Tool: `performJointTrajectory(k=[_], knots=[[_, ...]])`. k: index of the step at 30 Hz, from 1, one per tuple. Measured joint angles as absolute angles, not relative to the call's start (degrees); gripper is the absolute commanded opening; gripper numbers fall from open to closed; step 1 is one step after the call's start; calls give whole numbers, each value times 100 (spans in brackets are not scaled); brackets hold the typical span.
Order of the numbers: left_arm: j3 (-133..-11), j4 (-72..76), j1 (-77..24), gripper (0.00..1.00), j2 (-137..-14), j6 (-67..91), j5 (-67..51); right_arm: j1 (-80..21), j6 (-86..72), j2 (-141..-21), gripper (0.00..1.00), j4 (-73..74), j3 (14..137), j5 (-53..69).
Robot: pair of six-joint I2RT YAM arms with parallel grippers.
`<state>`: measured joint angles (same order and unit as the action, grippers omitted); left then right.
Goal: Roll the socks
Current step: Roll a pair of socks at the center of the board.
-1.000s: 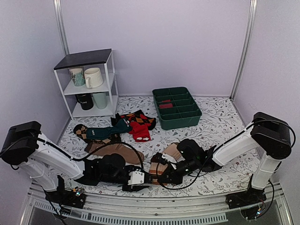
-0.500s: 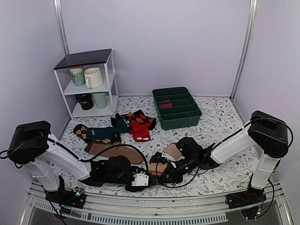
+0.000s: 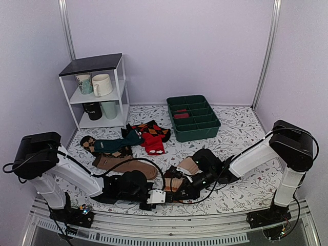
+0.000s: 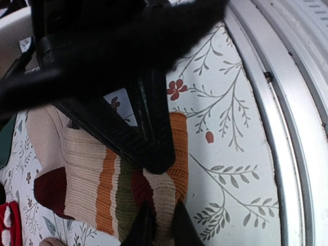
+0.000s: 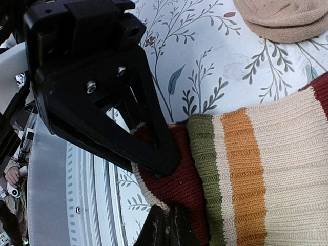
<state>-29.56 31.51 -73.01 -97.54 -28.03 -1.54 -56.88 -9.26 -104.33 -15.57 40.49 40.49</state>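
Observation:
The socks (image 3: 177, 180), beige knit with maroon, olive, cream and orange stripes, lie near the table's front edge between both arms. My left gripper (image 3: 163, 195) reaches in from the left. In its wrist view, the left gripper (image 4: 162, 226) is shut, pinching a fold of the striped foot (image 4: 92, 174). My right gripper (image 3: 180, 193) comes in from the right. It is shut (image 5: 168, 228) on the edge of the maroon toe (image 5: 184, 179). Each gripper's black fingers fill the upper part of the other's wrist view, close over the socks.
A plain brown sock (image 3: 125, 165) lies just left of the socks, with teal (image 3: 115, 145) and red-black argyle socks (image 3: 152, 134) behind it. A green divided tray (image 3: 197, 133) stands at the back. A white shelf (image 3: 92, 64) with mugs is at the back left. The metal front rail (image 4: 292, 128) runs close by.
My left gripper slid right along the front edge to the socks' striped end and closed on it. The right gripper stayed shut on the toe, barely shifting.

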Motion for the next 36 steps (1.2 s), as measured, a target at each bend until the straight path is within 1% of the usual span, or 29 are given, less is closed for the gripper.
performJointTrajectory(k=[1,2,5,8,13,16,21,27,31,36], knots=[[-2965,3140,-7301,0,-9758,-2764,-158,-5682,-923,-10433,7,-1546,4051,4062],[-2974,3129,-7301,0,-9762,-2714,-167,-5682,-923,-10433,10,-1535,4056,4066],[-3041,3013,-7295,0,-9776,-2497,-213,-5671,-923,-10431,25,-1461,4088,4075],[-3168,2764,-7194,0,-9776,-2171,-408,-5666,-832,-10339,36,-1398,4108,4049],[-3347,2412,-6949,0,-9773,-1494,-1002,-5688,-469,-9878,45,-1417,3868,3382],[-3461,2178,-6805,0,-9791,-1105,-1352,-5671,-185,-9426,51,-1684,3326,2842],[-3677,1966,-6469,0,-9988,-528,-2067,-5658,364,-8615,53,-2661,2263,2390],[-3826,2095,-6237,0,-10324,-5,-2810,-5752,939,-8545,56,-3896,1653,2152],[-3837,2250,-6147,0,-10451,207,-3103,-5843,1273,-8643,56,-4333,1634,2176],[-3774,2438,-6108,0,-10499,357,-3234,-6023,1531,-9148,56,-4506,1988,2414]])
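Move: The striped pair's rolled cuff is already pinched by both hands: its middle lies about 3 cm to the left hand's right and some 2 cm to the right hand's left, level in reach and height. From the right hand, the pair's unrolled foot end lies roughly 16 cm ahead and 7 cm to the right, about a centimetre lower. The brown socks lie some 14 cm ahead of the left hand and 16 cm to its left, about a centimetre lower. The rolled cuff stays pinched in the left fingers, which roll it forward by some 45 degrees nearly in place, sinking about a centimetre. The right fingers open to about half and let go of it, lift slightly forward, draw about 5 cm right while the wrist winds back some 40 degrees, then rise further and come back left and rearward over the cuff's right end. ##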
